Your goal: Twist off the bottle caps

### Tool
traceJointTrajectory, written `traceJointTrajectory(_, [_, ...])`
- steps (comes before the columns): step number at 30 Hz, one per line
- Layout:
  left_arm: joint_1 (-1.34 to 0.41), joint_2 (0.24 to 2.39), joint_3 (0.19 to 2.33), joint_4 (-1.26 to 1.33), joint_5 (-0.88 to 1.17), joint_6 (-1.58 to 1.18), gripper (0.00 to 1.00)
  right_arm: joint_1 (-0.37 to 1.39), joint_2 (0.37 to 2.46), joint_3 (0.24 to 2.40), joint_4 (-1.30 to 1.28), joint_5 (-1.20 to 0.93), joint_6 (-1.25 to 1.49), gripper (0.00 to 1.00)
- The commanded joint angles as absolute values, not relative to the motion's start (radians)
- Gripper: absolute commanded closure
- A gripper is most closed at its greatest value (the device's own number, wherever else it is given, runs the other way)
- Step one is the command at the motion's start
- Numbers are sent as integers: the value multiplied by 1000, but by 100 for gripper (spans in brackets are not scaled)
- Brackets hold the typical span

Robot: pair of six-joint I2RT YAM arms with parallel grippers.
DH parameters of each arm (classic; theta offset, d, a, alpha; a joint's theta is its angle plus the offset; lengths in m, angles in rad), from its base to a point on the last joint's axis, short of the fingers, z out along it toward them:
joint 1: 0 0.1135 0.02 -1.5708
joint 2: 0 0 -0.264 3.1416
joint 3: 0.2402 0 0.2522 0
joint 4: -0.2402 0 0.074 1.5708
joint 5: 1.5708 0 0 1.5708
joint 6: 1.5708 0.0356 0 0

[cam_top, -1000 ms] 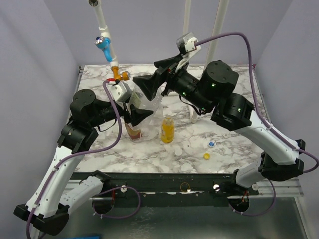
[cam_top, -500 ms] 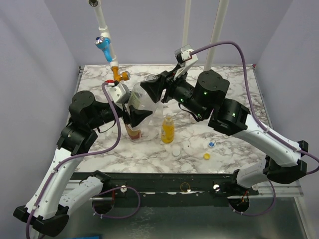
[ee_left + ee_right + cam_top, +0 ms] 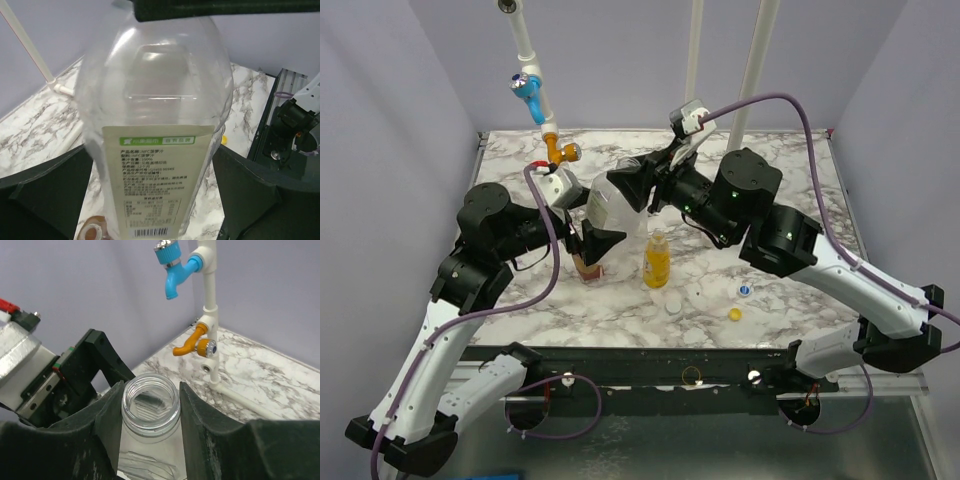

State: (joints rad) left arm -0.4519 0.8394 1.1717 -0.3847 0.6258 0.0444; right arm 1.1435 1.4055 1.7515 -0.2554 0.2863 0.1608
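The wider clear bottle [image 3: 613, 203] hangs tilted over the left middle of the marble table, its neck open and capless [image 3: 150, 401]. My right gripper [image 3: 634, 183] is shut on that neck, a finger pressed on each side [image 3: 150, 405]. My left gripper [image 3: 592, 238] stands open around the bottle's labelled body [image 3: 150, 165], with a gap on both sides. The brown bottle [image 3: 587, 266] stands right under it, mouth open [image 3: 92, 231]. The yellow-orange bottle [image 3: 657, 260] stands upright beside it. Loose caps lie at the front right: blue-and-white [image 3: 745, 291] and yellow [image 3: 734, 314].
A white pipe with a blue tap [image 3: 527, 86] and an orange valve [image 3: 561, 151] rises at the back left. Two white poles [image 3: 750, 70] stand at the back. A small pale piece [image 3: 673, 306] sits in front of the yellow-orange bottle.
My right gripper moved down and closed on the clear bottle's neck. My left gripper opened and let go of the bottle's body, dropping slightly lower.
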Motion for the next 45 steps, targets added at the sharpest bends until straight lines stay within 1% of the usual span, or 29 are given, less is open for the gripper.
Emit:
traceJointTrajectory(1, [-451,878,1271,-565,530,11,1,1145,1327,1704,-245,364,41,99])
traceJointTrajectory(5, [-451,934,1364,-699,411,4,1,1145,1268,1655,-293,430,10,99])
traceJointTrajectory(9, [-446,960,1415,-743,323,-56,1,1146,1191,1594,-317,498,11,100])
traceJointTrajectory(17, [-433,1000,1444,-763,293,-71,1,1145,1076,1518,-420,596,32,99])
traceJointTrajectory(24, [-400,1118,1558,-857,193,-99,1,1146,1036,1378,-460,725,43,100])
traceJointTrajectory(27, [-375,1166,1597,-896,171,-101,1,1145,1031,1322,-434,790,39,100])
traceJointTrajectory(32, [-333,1209,1632,-917,122,-78,1,1145,993,1210,-339,828,29,99])
traceJointTrajectory(34, [-289,1227,1655,-925,136,-46,1,1144,975,1156,-289,843,22,99])
traceJointTrajectory(37, [-170,1267,1713,-953,228,-23,1,1143,957,1085,-233,862,24,99])
traceJointTrajectory(39, [-125,1289,1734,-965,254,-8,1,1140,943,1021,-166,875,21,99])
traceJointTrajectory(42, [-108,1281,1708,-945,253,25,1,1123,930,934,-91,852,53,99])
traceJointTrajectory(45, [-99,1230,1621,-883,249,26,1,1104,950,880,-58,828,106,99])
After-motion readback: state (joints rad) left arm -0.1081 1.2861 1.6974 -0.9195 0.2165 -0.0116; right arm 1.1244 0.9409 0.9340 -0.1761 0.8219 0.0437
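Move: The right hand already holds the clear bottle by its neck; the bare table spot it goes to lies about 16 cm to its right, 2 cm ahead and 49 cm below. Beside that spot, the yellow bottle stands roughly 6 cm right and 5 cm ahead of the hand, the clear cap 9 cm right and 2 cm back. From the opened left hand the spot is some 20 cm right, 4 cm ahead, 39 cm down. Right hand carries the clear bottle some 17 cm right, 19 down; open left hand withdraws forward-left, turning counter-clockwise. ##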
